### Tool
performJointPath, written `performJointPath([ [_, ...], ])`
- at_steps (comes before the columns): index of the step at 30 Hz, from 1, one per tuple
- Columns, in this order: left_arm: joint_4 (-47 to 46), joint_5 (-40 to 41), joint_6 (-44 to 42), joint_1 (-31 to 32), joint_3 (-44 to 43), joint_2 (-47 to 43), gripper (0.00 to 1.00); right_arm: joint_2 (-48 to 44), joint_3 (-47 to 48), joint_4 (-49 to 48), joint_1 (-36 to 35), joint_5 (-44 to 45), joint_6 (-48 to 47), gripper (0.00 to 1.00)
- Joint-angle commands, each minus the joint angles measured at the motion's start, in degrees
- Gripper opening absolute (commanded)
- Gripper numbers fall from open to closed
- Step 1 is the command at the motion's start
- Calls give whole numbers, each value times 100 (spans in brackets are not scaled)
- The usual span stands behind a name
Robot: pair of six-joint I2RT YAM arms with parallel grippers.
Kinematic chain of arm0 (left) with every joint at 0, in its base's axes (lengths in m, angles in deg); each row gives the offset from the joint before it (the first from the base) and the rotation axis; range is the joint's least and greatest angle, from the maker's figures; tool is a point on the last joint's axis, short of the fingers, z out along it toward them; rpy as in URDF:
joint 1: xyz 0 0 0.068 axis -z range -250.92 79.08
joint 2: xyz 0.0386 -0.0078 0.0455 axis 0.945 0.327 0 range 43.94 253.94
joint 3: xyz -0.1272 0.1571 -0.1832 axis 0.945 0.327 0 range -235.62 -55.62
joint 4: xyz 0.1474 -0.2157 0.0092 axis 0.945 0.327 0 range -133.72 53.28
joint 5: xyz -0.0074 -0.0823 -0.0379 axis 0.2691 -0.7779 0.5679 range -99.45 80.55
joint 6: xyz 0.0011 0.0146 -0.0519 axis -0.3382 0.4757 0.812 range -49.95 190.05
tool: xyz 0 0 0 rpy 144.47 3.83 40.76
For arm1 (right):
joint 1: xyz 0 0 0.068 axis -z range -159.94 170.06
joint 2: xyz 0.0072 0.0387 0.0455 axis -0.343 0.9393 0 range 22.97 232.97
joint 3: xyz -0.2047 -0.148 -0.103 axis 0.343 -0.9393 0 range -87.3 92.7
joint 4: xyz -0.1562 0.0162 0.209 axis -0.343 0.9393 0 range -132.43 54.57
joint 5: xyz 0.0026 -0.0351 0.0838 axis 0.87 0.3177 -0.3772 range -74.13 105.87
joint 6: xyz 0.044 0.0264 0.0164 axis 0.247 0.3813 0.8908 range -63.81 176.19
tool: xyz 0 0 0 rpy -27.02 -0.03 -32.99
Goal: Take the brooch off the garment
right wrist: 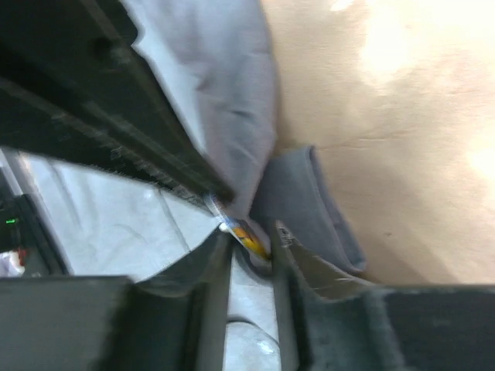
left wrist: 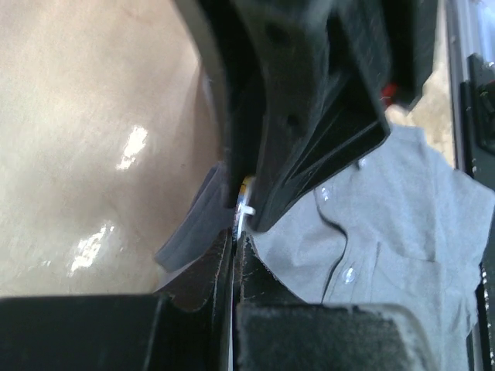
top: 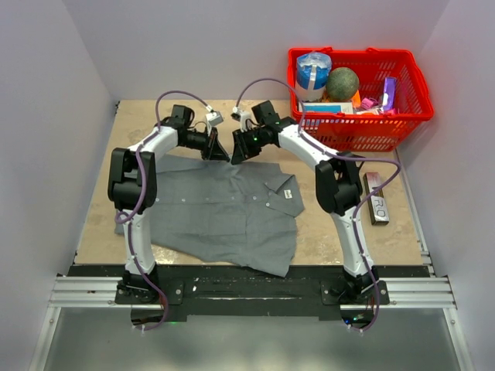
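The garment (top: pixel 224 209), a grey button-up shirt, lies flat on the table; it also shows in the wrist views (left wrist: pixel 402 201) (right wrist: pixel 224 77). Both grippers meet tip to tip over its back side edge. The brooch, hidden in the top view, is a small gold-yellow disc seen edge-on (right wrist: pixel 249 234) (left wrist: pixel 247 185). My left gripper (top: pixel 223 151) (left wrist: pixel 234 243) is shut on a thin pale part of the brooch. My right gripper (top: pixel 237 152) (right wrist: pixel 251 232) has its jaws apart, and the disc lies slantwise across the gap. A dark fold of the shirt sits just beside them.
A red basket (top: pixel 356 52) with a tape roll, a green ball and boxes stands at the back right. A dark bar (top: pixel 377 199) lies by the right edge. Bare tabletop (top: pixel 139 116) shows behind the shirt. White walls close in on three sides.
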Motion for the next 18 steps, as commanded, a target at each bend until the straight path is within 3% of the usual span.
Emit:
performJointPath([
  [1,-111,-823,397,333,-121,-549,0,-260,154,-310,29,550,-292,38],
  [3,-94,-630,397,333,-121,-558,0,-522,-4,-486,248,-365,-458,51],
  [9,-261,-322,485,290,-33,-698,0,-1086,-58,-313,785,-1701,-1501,67],
  [13,-402,-199,555,272,-103,-733,0,-1166,251,959,829,-1809,-2698,70],
  [18,-376,-76,582,263,-244,-734,0,-1403,-443,1104,794,-1458,-3674,70],
])
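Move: The brooch stands edge-on between the two nearly meeting hands: about 1 cm to the right of the left hand and about 1 cm to the left of the right hand, level with both in reach and height. From the right hand, the garment's collar label lies about 16 cm to the right and 10 cm back, roughly 8 cm lower; the red basket's middle is some 34 cm to the right and 18 cm ahead, about 3 cm lower. The right hand lets go at the brooch, its slightly parted fingers spreading wide as it backs off to the right and climbs, about 9 cm up and 7 cm to the right, away from the brooch and towards the basket side, its wrist turning some 20 degrees. The left hand keeps its nearly shut pinch on the brooch at the fingertips and lifts it about 4 cm while following some 2.5 cm to the right. ##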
